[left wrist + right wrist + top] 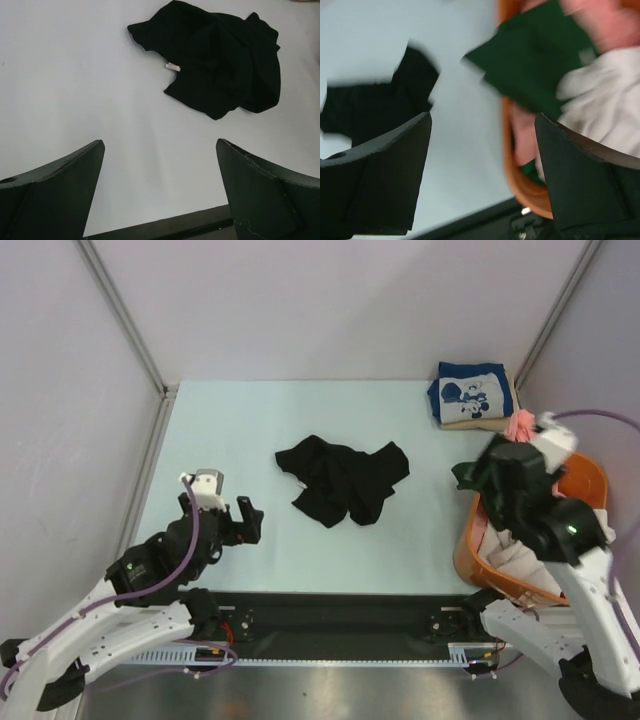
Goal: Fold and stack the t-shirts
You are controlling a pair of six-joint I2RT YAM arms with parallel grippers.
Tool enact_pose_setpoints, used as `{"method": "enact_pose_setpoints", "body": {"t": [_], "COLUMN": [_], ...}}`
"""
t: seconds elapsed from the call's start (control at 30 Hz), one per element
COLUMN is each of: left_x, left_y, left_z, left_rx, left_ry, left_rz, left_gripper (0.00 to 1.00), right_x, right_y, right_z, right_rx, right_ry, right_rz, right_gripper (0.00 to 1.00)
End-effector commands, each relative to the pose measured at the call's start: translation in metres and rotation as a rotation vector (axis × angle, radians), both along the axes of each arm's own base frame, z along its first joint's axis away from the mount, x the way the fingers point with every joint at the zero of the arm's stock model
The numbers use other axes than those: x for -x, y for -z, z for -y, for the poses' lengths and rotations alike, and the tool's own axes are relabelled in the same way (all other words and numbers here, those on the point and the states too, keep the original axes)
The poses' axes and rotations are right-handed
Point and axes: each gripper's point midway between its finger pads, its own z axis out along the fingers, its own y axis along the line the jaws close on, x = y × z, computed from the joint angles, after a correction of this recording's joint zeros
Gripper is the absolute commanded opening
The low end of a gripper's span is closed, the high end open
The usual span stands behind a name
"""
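A crumpled black t-shirt (345, 480) lies mid-table; the left wrist view shows it (215, 60) ahead of my left gripper (160, 145). That gripper is open and empty, raised well above the table at the near left (245, 520). A folded navy t-shirt with white print (470, 392) rests on a pale one (482, 423) at the back right. My right gripper (482, 117) is open over the near-left rim of the orange basket (512, 165), with nothing between its fingers. A dark green t-shirt (530, 50) drapes over that rim just beyond the fingertips. Off-white (605, 95) and pink (600, 20) t-shirts lie in the basket.
The orange basket (592, 472) stands at the table's right edge, mostly under the right arm. Grey walls enclose the table on the left, back and right. A black rail (330, 615) runs along the near edge between the arm bases.
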Motion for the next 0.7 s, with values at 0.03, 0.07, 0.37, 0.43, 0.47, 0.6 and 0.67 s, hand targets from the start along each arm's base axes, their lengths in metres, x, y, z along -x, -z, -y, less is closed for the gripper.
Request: {"method": "enact_pose_setpoints", "body": {"t": [0.03, 0.07, 0.37, 0.43, 0.47, 0.6, 0.67], "left_x": [-0.005, -0.005, -0.03, -0.028, -0.027, -0.013, -0.007], "left_y": [0.004, 0.006, 0.023, 0.011, 0.008, 0.002, -0.007], "left_z": [0.007, 0.013, 0.034, 0.019, 0.01, -0.024, -0.026], "left_rx": [0.026, 0.046, 0.088, 0.064, 0.041, 0.007, 0.066], "left_ry": [-0.013, 0.001, -0.061, -0.089, -0.11, -0.163, -0.146], "left_rz": [-0.01, -0.023, -0.122, -0.092, -0.081, -0.041, -0.004], "left_gripper": [1.0, 1.0, 1.0, 1.0, 1.0, 1.0, 1.0], "right_x": [-0.047, -0.047, -0.051, -0.058, -0.059, -0.073, -0.084], "right_y": [0.056, 0.068, 0.156, 0.159, 0.191, 0.223, 0.225], "right_z": [-0.14, -0.153, -0.33, -0.361, -0.375, -0.422, -0.44], "right_rx": [-0.245, -0.243, -0.168, -0.141, -0.099, -0.083, -0.076], "right_ry": [-0.501, -0.526, -0.907, -0.953, -0.959, -1.033, -1.045], "right_rz": [-0.105, -0.134, -0.377, -0.388, -0.466, -0.524, -0.522], "right_gripper": [0.88, 0.88, 0.88, 0.88, 0.87, 0.84, 0.83]}}
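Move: The black t-shirt lies crumpled mid-table, about 32 cm to the right hand's left, 11 cm ahead and 33 below. From the right hand, the orange basket's middle is some 11 cm right, level fore and aft and 28 lower; the folded stack is about 33 cm ahead, 3 right and 32 lower. From the left hand the black t-shirt is roughly 13 cm ahead, 18 right and 22 below. Turning counter-clockwise, the right hand sweeps 40 cm left and down towards the black t-shirt; left dips and rises. ##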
